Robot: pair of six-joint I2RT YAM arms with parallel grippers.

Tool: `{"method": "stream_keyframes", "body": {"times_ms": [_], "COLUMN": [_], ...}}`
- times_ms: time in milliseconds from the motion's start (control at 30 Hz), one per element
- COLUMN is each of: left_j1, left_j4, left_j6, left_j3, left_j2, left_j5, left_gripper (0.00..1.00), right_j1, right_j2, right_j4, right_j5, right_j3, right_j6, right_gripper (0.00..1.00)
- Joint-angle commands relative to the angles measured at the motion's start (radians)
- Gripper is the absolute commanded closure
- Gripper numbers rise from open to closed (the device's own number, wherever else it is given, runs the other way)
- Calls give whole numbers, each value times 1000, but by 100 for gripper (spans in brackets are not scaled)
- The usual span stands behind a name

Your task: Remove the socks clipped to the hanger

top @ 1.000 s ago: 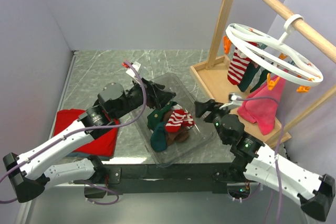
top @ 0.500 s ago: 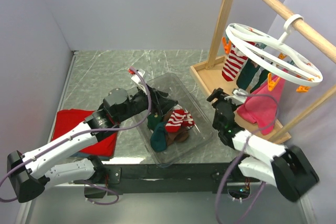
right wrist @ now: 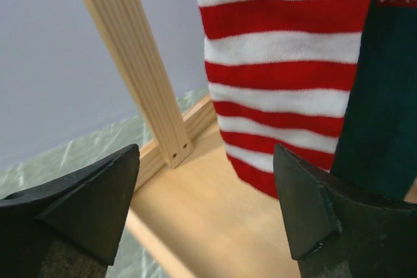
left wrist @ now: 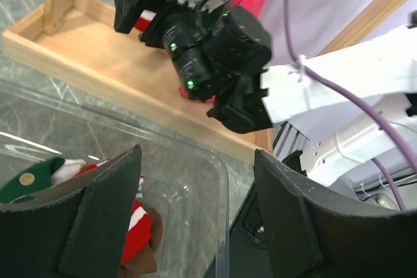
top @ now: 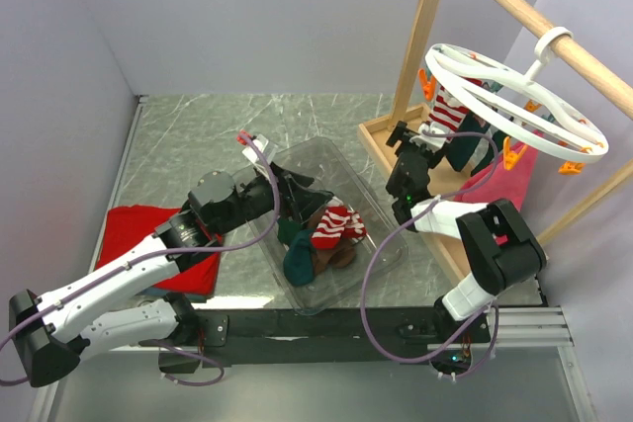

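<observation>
The white ring hanger [top: 514, 96] hangs by its hook from the wooden rail. Clipped to it are a red-and-white striped sock [top: 447, 112], a dark green sock [top: 475, 150] and a pink sock [top: 506, 183]. My right gripper [top: 417, 137] is open and empty, just left of and below the striped sock [right wrist: 287, 63], with the green sock [right wrist: 381, 102] beside it. My left gripper [top: 307, 190] is open and empty over the clear tray [top: 381, 259], which holds a striped sock [top: 336, 224] and a green sock [top: 297, 259].
The wooden frame's post [right wrist: 130, 56] and base board [right wrist: 215, 226] lie right before my right gripper. A folded red cloth [top: 158, 244] lies at the left. The left wrist view shows the tray rim [left wrist: 221, 180] and the right arm's wrist [left wrist: 208, 37].
My right gripper has swung away from the tray to the striped sock on the hanger. My left gripper has shifted slightly over the tray.
</observation>
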State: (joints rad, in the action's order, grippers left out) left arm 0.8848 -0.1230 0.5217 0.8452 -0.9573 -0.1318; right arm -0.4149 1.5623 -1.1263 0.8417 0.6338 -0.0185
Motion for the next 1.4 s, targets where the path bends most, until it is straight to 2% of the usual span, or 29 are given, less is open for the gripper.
{"method": "stream_keyframes", "body": {"times_ms": [0,200,300,333,500,600,633,700,733,833,967,1233,1333,1367], "left_j1": [2,2,2,2,2,2,2,2,3,2,2,3,2,2], "left_j4": [-23,-17,-21,-20,-18,-17,-15,-20,-23,-24,-32,-43,-44,-46], "left_j6": [-48,-58,-51,-49,-49,-52,-52,-52,-49,-46,-35,0,12,14], "left_j3": [-1,-6,-9,-8,-8,-3,-3,0,-1,-3,-3,-9,-9,-9], "left_j2": [46,52,52,49,40,34,34,34,35,32,29,40,45,45], "left_j5": [29,44,28,24,20,18,15,14,12,9,-2,-26,-40,-48], "left_gripper": [24,23,23,23,22,22,22,22,22,21,22,22,22,22], "right_j1": [31,45,51,54,82,91,93,91,93,91,73,-38,-24,-18], "right_j2": [45,119,163,179,179,194,202,200,196,167,90,-77,-128,-134], "right_j4": [-96,-122,-170,-179,-138,-132,-133,-136,-133,-116,-144,-141,-9,2], "right_j5": [3,20,40,45,5,13,13,8,5,-3,-84,-33,-36,-38], "right_j3": [69,141,176,184,217,245,248,251,247,222,109,-54,-85,-100], "right_j6": [69,156,232,242,209,209,209,216,213,195,177,138,24,20], "right_gripper": [14,19,24,29,38,51,64,73,82,100,100,100,100,95]}}
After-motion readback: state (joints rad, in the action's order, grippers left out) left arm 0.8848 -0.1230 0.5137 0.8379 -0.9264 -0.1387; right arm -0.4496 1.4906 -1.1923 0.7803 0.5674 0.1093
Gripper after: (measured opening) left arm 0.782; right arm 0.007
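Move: The striped red-and-white sock hangs with its middle about 5 cm ahead of the right hand, 6 cm to its right and 7 cm higher; its lower end reaches down to about finger height. The dark green sock hangs 11 cm to the hand's right, only 1 cm ahead and 4 cm up. The wooden post's foot is some 13 cm ahead, 2 cm right and 15 cm below. From the left hand, the striped sock is about 20 cm ahead, 27 cm right and 4 cm lower. No grip is made: the right hand reaches about 5 cm forward and 3 cm right towards the striped sock's lower end, rising a little with a slight clockwise turn. Its fingers go from wide open to fully shut, then it draws back some 6 cm and left about 4 cm with them shut and empty, turning counter-clockwise by roughly 10 degrees. ##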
